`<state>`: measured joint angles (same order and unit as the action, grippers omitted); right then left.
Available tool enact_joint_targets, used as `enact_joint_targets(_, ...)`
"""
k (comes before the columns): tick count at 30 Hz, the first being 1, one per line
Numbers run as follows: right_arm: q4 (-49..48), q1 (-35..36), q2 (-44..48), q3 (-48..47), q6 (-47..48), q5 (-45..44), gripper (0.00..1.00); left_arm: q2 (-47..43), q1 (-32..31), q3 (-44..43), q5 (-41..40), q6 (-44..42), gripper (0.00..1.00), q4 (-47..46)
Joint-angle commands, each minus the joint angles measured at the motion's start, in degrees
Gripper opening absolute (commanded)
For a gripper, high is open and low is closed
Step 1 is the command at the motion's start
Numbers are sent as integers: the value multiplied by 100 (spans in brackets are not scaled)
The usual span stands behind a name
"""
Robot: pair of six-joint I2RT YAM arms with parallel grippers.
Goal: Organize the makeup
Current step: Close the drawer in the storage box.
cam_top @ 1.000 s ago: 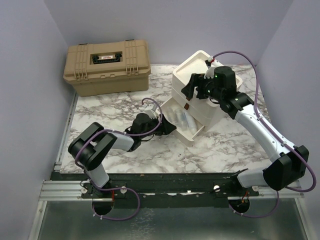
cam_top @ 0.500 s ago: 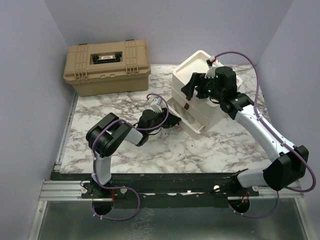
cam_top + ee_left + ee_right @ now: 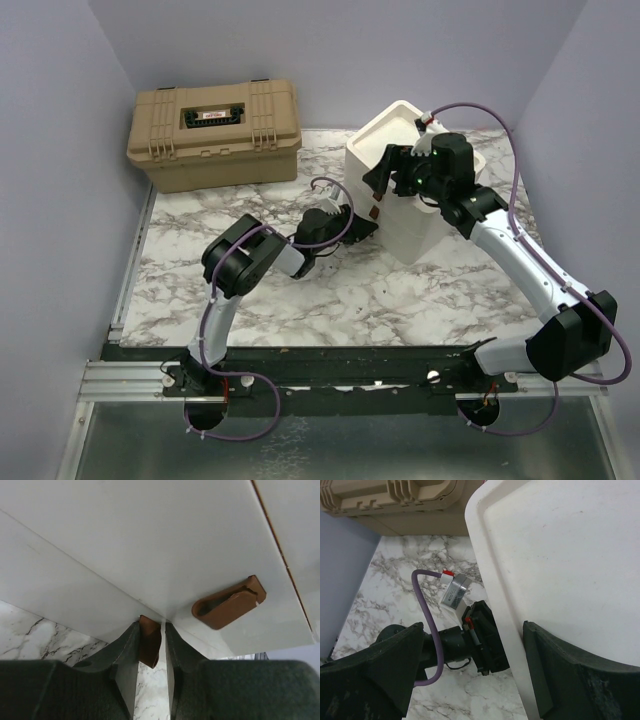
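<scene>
No makeup shows in any view; it is hidden. The cream drawer unit (image 3: 410, 215) stands at the middle right with its drawers pushed in. My left gripper (image 3: 365, 228) is low against the unit's front (image 3: 150, 545), its narrow jaws shut on the bottom drawer's brown handle (image 3: 149, 640). A second brown handle (image 3: 227, 603) sits above and to the right. My right gripper (image 3: 385, 170) hovers open over the unit's top (image 3: 570, 545), its fingers straddling the left rim (image 3: 492, 595) and holding nothing.
A tan toolbox (image 3: 213, 133) is shut at the back left. The marble table (image 3: 340, 300) spreads in front of the unit. Purple walls close in on both sides. My left arm's wrist and purple cable (image 3: 427, 625) lie just below the right gripper.
The bottom drawer was open with tubes showing; my left gripper has pushed it in toward the unit while narrowing its jaws. The right arm has not moved.
</scene>
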<state>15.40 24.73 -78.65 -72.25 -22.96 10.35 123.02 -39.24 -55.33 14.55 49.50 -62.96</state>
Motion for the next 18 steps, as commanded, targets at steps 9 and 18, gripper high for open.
enact_joint_targets(9,710,153,-74,307,-358,452,85,-119,-357,109,125,24,41,-278)
enact_joint_targets(18,-69,155,442,-337,574,-492,88,-1366,-313,1304,153,-492,98,-14)
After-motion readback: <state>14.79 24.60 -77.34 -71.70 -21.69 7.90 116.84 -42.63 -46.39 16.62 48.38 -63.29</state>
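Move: At the left fingertips is the bottom drawer's brown tab, about 1 cm ahead and 1 cm to the right, level with them, the drawer already about shut. The middle tab is about 1 cm ahead, 1 cm right and 6 cm higher, and the top tab roughly 12 cm up on the same line. The storage box's middle lies some 8 cm ahead, 7 cm right and 5 cm up. From the right hand the bottom tab is about 3 cm back, level sideways, roughly 18 cm below. Giving the bottom drawer a last short nudge of about 1 cm to the right and slightly down, the left hand then spreads its fingers wide, lets go of the brown tab and draws back about 6 cm from the drawer front. The right hand stays at the box's top rim, fingers open astride it, drifting barely 1 cm to the right. ##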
